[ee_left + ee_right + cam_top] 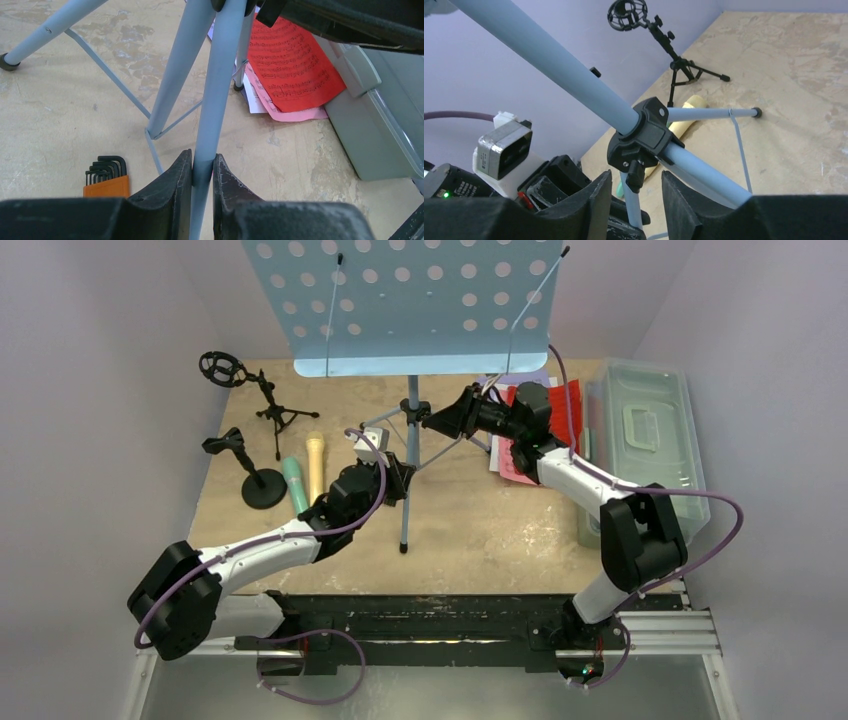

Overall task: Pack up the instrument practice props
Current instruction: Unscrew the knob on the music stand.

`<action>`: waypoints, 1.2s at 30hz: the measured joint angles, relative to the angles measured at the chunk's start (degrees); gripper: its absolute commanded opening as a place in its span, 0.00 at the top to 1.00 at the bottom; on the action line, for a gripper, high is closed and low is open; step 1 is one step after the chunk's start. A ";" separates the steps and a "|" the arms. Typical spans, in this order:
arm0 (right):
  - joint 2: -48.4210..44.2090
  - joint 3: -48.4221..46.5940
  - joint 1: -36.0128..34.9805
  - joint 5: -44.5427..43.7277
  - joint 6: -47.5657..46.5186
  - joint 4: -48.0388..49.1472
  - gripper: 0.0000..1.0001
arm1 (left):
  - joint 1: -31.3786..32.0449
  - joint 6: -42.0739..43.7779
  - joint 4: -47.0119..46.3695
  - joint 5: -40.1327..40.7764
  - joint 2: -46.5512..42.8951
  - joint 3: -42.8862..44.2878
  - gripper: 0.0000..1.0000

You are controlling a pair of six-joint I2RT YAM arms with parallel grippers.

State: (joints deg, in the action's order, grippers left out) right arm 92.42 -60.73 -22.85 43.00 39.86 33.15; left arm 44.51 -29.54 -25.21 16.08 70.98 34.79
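Observation:
The light-blue tripod [410,440] stands mid-table with its perforated tray [400,300] at the back. My left gripper [202,167] is shut on one tripod leg [220,75] low down. My right gripper [636,182] is open beside the black collar [644,132], its jaws on either side of the collar's knob [634,175] without touching it. Red [295,65] and pink [295,115] sheet-music pages lie at the right by the tub. Mint-green [295,485] and yellow [315,465] microphones lie at the left, near two small black microphone stands [270,405].
A translucent grey tub [645,440] with its lid on sits along the right edge. An orange holder of hex keys [106,177] lies on the table under the tripod. The other tripod legs and thin braces spread around both grippers. Purple walls close in on three sides.

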 measured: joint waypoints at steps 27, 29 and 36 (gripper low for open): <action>-7.78 3.69 -4.79 -11.10 -33.31 -1.97 0.94 | 0.17 -1.62 0.74 -1.18 -0.46 -0.02 1.00; -8.63 4.37 -5.77 -12.68 -38.36 -2.29 0.93 | 0.20 -1.84 0.83 -1.31 -0.50 -0.02 1.00; -10.47 5.99 -9.25 -17.40 -56.78 -3.13 0.92 | 0.20 -2.40 0.87 -1.31 -0.50 -0.02 1.00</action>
State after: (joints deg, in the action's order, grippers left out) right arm 81.95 -54.74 -32.10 25.61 -16.93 30.02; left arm 44.71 -31.94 -24.34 14.76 70.48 34.76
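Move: The knob on the music stand's black collar sits almost between my right hand's half-open fingers, about 1 cm further left and some 2 cm higher. The collar's middle lies some 4 cm left of that hand, 1 cm ahead and 1 cm up; the hex key set is on the table, about 8 cm left, 4 cm back and 25 cm down. From my left hand, gripping the stand's front leg, the knob is about 6 cm ahead, 3 cm right and 9 cm up. I close my right fingers from about half open onto the knob, easing the hand up some 1.5 cm, and pinch it. Already rolling as they close, the wrist keeps turning about the fingers' line, nearly 60 degrees in all, counter-clockwise as seen from behind the hand facing the collar. My left hand keeps its hold on the front leg and stays nearly still. ##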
